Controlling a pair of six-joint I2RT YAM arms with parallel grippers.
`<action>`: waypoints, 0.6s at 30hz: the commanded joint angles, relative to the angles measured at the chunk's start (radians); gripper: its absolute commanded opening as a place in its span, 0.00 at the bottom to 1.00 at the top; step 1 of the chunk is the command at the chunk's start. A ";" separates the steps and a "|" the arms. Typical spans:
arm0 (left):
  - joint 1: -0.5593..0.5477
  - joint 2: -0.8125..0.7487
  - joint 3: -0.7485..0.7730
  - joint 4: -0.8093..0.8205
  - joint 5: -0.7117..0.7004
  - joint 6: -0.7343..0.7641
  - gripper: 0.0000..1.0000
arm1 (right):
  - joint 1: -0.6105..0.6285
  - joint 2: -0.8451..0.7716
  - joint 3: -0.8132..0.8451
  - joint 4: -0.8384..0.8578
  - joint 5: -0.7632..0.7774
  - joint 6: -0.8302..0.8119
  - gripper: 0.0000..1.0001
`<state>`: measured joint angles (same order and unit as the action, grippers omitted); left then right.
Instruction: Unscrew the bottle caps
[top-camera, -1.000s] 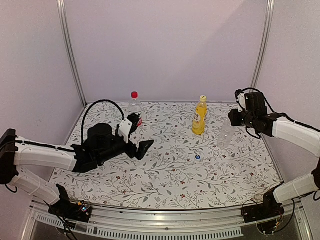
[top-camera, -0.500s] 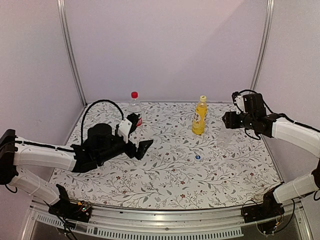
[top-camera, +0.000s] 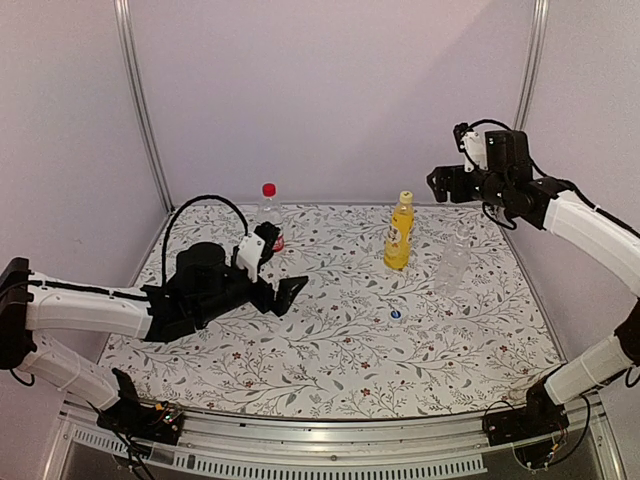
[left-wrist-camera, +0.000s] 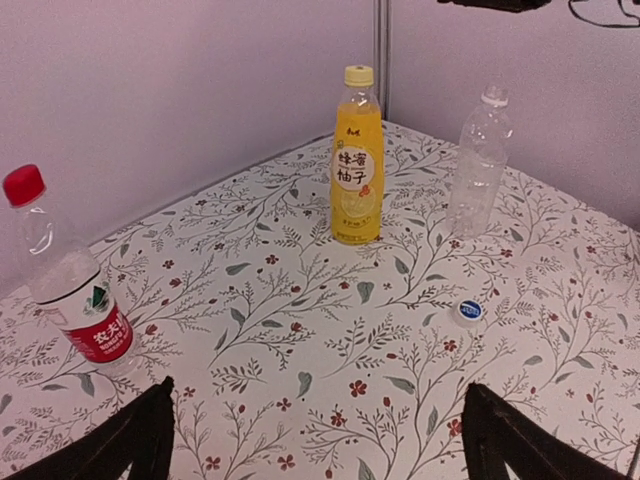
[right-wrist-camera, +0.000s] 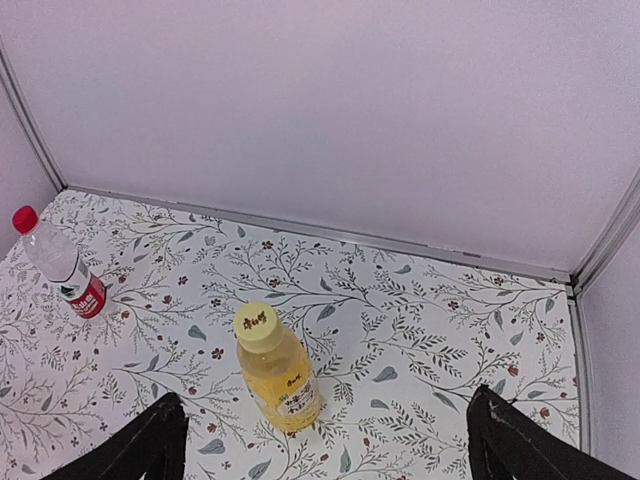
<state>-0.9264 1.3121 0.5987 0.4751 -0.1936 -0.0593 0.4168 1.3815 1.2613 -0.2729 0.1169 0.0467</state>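
Three bottles stand on the floral table. The clear red-labelled bottle (top-camera: 268, 218) at the back left wears a red cap (top-camera: 268, 189). The yellow drink bottle (top-camera: 399, 236) keeps its yellow cap (top-camera: 406, 197). The clear unlabelled bottle (top-camera: 453, 266) has a bare neck, and the blue cap (top-camera: 396, 315) lies flat on the table in front. My left gripper (top-camera: 281, 265) hovers open well above the table, in front of the red-labelled bottle (left-wrist-camera: 78, 295). My right gripper (top-camera: 441, 185) hangs high and open, above and to the right of the yellow bottle (right-wrist-camera: 282, 377), holding nothing.
White walls and metal corner posts (top-camera: 140, 100) close in the back and sides. The blue cap (left-wrist-camera: 469, 310) lies ahead and to the right in the left wrist view, with the uncapped bottle (left-wrist-camera: 479, 165) behind it.
My right gripper has opened wide and risen up and to the left, away from the clear unlabelled bottle. The left arm has barely moved.
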 joint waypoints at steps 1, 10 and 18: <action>0.005 -0.021 0.031 -0.029 0.014 -0.022 1.00 | 0.008 0.127 0.103 -0.061 -0.038 -0.020 0.93; 0.014 -0.033 0.038 -0.061 0.021 -0.035 1.00 | 0.031 0.372 0.327 -0.119 -0.079 -0.025 0.82; 0.016 -0.042 0.027 -0.067 0.018 -0.039 1.00 | 0.042 0.476 0.362 -0.129 -0.122 -0.027 0.64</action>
<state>-0.9180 1.2995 0.6170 0.4232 -0.1829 -0.0902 0.4488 1.8263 1.5978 -0.3885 0.0345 0.0238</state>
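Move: The yellow bottle's cap is about 9 cm ahead of the right hand, 7 cm to its left and some 10 cm below. Nearby, the empty bottle's middle is roughly 2 cm back, 5 cm to the right and 20 cm down from that hand, and the loose cap lies about 9 cm back, 6 cm left and 31 cm down. From the left hand, the yellow bottle's cap is about 23 cm ahead and 20 cm to the right, nearly level. The right hand leaves the space above the empty bottle and heads for the yellow bottle's cap, first forward, then sinking and swinging left as well, about 8 cm down, 7 cm forward and 6.5 cm left in all, with most of the forward reach done before the last of the descent. On the way the wrist tips the fingers down by some 10 degrees and turns slightly counter-clockwise, while the fingers narrow from nearly wide open to about two thirds, ending around the cap with a gap still showing on each side. ##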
